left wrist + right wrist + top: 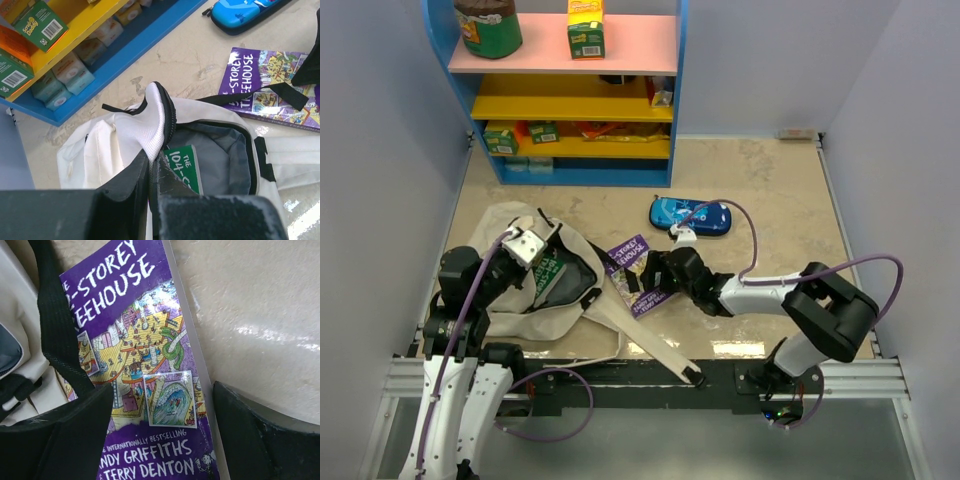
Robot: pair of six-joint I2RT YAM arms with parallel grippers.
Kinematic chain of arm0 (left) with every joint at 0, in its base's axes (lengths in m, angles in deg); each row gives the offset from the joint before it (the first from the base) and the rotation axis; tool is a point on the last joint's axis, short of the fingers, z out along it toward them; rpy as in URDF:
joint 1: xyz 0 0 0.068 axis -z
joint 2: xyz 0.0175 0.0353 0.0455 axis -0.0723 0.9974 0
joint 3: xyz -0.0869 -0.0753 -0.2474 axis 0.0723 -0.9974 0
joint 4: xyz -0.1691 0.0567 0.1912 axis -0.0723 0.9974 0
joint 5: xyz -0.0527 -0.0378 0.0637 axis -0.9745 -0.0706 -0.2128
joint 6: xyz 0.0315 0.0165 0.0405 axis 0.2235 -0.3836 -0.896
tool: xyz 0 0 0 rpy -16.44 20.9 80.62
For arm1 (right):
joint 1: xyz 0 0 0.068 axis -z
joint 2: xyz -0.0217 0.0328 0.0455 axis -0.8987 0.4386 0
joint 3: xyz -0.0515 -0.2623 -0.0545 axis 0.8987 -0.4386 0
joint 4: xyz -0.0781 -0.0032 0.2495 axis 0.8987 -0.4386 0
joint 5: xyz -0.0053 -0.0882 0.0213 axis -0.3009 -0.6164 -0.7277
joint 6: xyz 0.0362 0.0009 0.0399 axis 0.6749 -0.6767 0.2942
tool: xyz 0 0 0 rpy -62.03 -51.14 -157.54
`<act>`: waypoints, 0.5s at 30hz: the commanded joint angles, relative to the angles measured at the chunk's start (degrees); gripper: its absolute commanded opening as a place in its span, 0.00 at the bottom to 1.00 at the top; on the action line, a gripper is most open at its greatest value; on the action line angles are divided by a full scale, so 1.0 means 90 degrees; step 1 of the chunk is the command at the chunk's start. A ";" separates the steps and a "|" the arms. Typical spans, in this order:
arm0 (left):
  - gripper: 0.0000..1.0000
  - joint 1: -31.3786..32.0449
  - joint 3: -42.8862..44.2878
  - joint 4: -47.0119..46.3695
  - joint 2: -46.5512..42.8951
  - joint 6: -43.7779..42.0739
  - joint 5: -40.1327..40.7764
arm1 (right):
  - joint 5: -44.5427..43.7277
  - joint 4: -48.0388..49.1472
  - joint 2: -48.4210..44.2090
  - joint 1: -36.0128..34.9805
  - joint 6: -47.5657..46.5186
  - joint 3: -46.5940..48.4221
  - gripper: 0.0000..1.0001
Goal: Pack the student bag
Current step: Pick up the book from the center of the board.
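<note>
The beige student bag [520,300] lies at the near left with its mouth open. My left gripper [525,246] is shut on the bag's zip rim [156,120] and holds it lifted. A green book [184,165] sits inside the bag. A purple book [638,275] lies flat on the table just right of the bag, with a black strap [57,325] across its left side. My right gripper [160,415] hovers low over the purple book [145,355], open, with one finger on each side of the cover and nothing held.
A blue pencil case [690,215] lies beyond the purple book. A blue shelf unit [560,100] with boxes and a jar stands at the back. One beige bag strap [655,350] runs to the table's near edge. Walls close in on both sides.
</note>
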 commanded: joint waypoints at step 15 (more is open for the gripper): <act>0.00 -0.0011 0.0244 -0.0463 -0.0714 -0.0090 -0.0342 | -0.0738 -0.0872 0.1599 -0.1251 0.1172 0.0385 0.00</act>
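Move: Just left of the right hand lies the purple book, its middle about 4 cm left, 1 cm ahead and 2 cm lower; the black strap crosses it some 7 cm left of the hand. Level with the hand, the bag's middle is about 22 cm left. The blue pencil case sits roughly 13 cm ahead and 8 cm right. From the left hand, the book is some 22 cm right, 4 cm ahead and 21 cm below. Sliding left about 5 cm towards the bag at nearly table height, the right hand pushes the purple book along with the finger beside its spine, dipping back a centimetre or so before easing forward again. On the way its wide-open fingers close almost shut at the book's spine-side edge. The left hand stays put and keeps its pinch on the bag's raised rim. ##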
